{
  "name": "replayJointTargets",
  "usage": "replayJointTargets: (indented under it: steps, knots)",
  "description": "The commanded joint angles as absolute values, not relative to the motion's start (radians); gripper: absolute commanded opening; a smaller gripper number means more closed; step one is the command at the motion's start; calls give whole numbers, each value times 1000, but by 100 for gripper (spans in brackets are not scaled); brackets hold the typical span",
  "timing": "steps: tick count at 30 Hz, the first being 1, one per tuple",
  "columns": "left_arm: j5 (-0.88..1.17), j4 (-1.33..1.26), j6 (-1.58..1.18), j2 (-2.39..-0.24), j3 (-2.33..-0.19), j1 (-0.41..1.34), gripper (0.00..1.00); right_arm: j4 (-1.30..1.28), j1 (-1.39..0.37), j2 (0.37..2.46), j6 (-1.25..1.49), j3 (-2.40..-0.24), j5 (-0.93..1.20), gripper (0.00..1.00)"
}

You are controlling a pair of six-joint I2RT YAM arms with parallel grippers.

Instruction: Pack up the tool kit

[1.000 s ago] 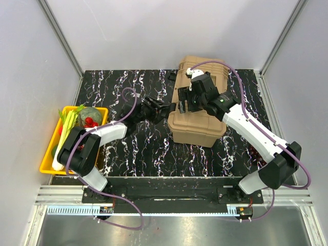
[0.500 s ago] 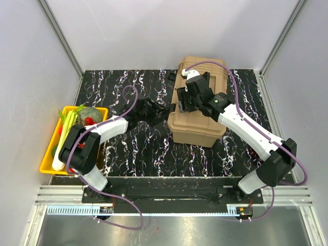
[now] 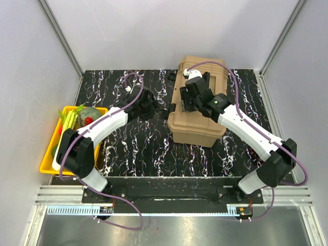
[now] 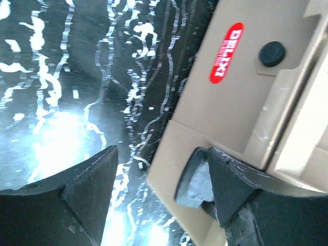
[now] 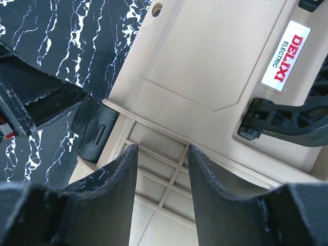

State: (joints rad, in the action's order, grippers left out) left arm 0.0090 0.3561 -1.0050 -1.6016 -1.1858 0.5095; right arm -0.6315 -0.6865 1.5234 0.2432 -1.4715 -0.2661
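Observation:
The tan toolbox (image 3: 197, 128) stands on the black marbled table with its lid down. My left gripper (image 3: 158, 106) is open at the box's left side. In the left wrist view the left gripper (image 4: 161, 177) straddles the box's corner, and its right finger (image 4: 233, 187) is next to a black latch (image 4: 197, 179) below the red label (image 4: 227, 52). My right gripper (image 3: 186, 100) hovers over the lid's left part. It (image 5: 160, 171) is open with a narrow gap and nothing in it, above the lid's ribs. The black top handle (image 5: 287, 120) lies to its right.
A yellow tray (image 3: 48, 154) of vegetables sits at the table's left edge. A small black piece (image 3: 171, 77) lies behind the box's left corner. Something small and red (image 3: 254, 152) shows partly beside the right arm. Grey walls close in the table.
My left gripper has swung back and away from the front, along the box's left side. The right gripper's jaws have narrowed and it has shifted slightly left over the lid.

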Motion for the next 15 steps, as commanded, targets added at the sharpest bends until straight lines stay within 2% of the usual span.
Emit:
replayJointTargets:
  steps: [1,6,15]
  knots:
    - [-116,578,-839,-1549,-1246,508,72,-758,-699,1559,304,-1414,-238,49]
    - [-77,594,-764,-1551,-1258,511,57,-761,-698,1548,308,-1401,-247,48]
    - [-14,587,-614,-1655,-1399,514,46,-770,-699,1545,310,-1368,-227,47]
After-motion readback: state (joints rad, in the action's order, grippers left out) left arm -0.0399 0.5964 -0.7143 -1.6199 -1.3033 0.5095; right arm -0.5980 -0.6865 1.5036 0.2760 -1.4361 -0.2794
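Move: The near latch of the tool box, still standing out unfastened, lies about 4 cm to the left hand's right, 1 cm back and 2 cm lower. The box's red label is some 7 cm ahead of that hand, 6 cm right and 5 cm below; the far latch about 14 cm ahead, 7 cm right and 3 cm below. From the right hand over the lid, the near latch is roughly 9 cm left, 3 cm back and 8 cm down. From the near latch the left hand draws off to the left and back, about 4 cm and sinking slightly, then eases forward and a little right and up again by a centimetre or two. Meanwhile its fingers close from wide to about half open, and the wrist rolls its left side up some 15 degrees while turning slightly clockwise. The right hand stays put at the lid. ##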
